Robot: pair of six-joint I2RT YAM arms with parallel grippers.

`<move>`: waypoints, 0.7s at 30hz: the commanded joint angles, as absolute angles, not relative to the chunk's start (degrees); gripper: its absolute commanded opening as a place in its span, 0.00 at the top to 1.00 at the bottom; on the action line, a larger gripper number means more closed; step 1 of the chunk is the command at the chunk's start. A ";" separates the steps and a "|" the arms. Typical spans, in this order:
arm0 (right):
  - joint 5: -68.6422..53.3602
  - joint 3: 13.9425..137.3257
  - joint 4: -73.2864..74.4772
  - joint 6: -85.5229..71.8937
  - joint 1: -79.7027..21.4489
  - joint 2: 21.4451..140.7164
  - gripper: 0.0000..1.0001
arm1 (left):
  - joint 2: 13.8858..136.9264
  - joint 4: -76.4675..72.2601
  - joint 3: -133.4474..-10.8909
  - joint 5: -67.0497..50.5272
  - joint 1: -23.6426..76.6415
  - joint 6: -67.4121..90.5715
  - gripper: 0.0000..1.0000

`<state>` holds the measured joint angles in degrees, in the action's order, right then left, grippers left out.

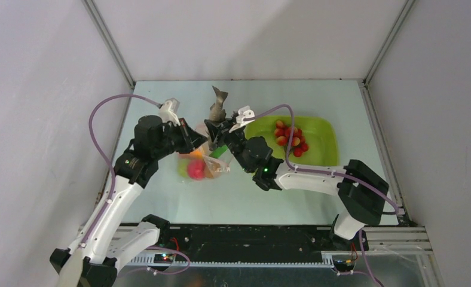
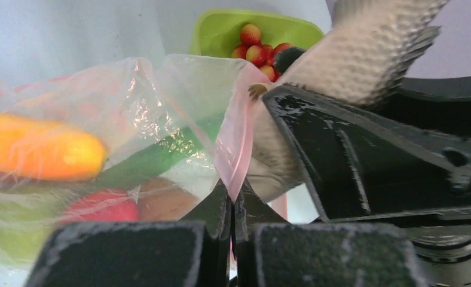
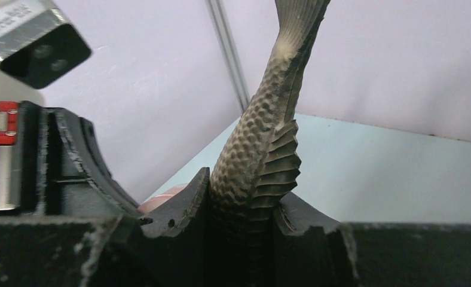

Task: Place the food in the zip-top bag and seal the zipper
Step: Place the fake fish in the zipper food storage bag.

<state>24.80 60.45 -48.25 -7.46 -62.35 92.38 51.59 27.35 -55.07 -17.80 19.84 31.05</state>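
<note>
The clear zip-top bag (image 2: 131, 113) hangs open-mouthed from my left gripper (image 2: 233, 203), which is shut on the pink zipper (image 2: 236, 149) strip. Inside the bag lie an orange piece (image 2: 39, 149), a long green pod (image 2: 155, 158), a red tomato (image 2: 98, 206) and a brown kiwi (image 2: 164, 200). My right gripper (image 3: 242, 203) is shut on a dark scaly toy fish (image 3: 260, 143), tail up, right beside the bag's mouth (image 1: 212, 149). From above, the fish (image 1: 218, 104) rises over both grippers. Its lower end sticks out below the jaws.
A lime-green tub (image 1: 323, 146) at the right holds several small red strawberries (image 1: 290, 137); it shows behind the bag too, tub (image 2: 221, 33). The left wrist's silver camera block (image 3: 33, 36) sits close to the right gripper. Grey walls enclose the pale table (image 1: 161, 203).
</note>
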 commanded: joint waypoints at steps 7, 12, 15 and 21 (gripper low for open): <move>35.74 63.63 -61.21 -0.18 -65.45 97.13 0.73 | 47.73 25.26 -55.12 -16.84 18.79 35.49 1.00; 36.34 63.58 -60.77 1.17 -66.35 97.82 0.55 | 47.57 24.93 -54.63 -16.86 17.52 37.16 1.00; 36.59 63.63 -60.00 1.74 -66.82 97.64 0.46 | 47.53 24.72 -54.39 -16.87 16.78 37.67 1.00; 35.41 63.63 -55.50 0.92 -67.67 96.15 0.31 | 47.62 24.38 -54.22 -17.66 15.77 38.09 1.00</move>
<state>34.68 61.41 -56.73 0.38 -66.81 97.10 48.73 27.51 -55.02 -16.78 16.47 36.75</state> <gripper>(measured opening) 0.664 0.006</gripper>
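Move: My right hand holds the fish tail-up at the bag's open mouth, whose middle lies about 5 cm below that hand, some 3 cm back and 1 cm to its right. Down in the bag, the mango is about 8 cm left and 3 cm back of my right hand, the red fruit about 7 cm left and 8 cm back, both some 18 cm lower. My left hand pinches the rim, with the mouth's middle about 3 cm right, 1 cm back and 2 cm below. I keep my right hand almost in place over the bag's mouth, turning it only some 5 degrees clockwise, then open its fingers wide and let go of the fish. Meanwhile my left hand keeps its pinch on the rim and draws it up and then left, about 1.5 cm each way, turning slightly counter-clockwise. ##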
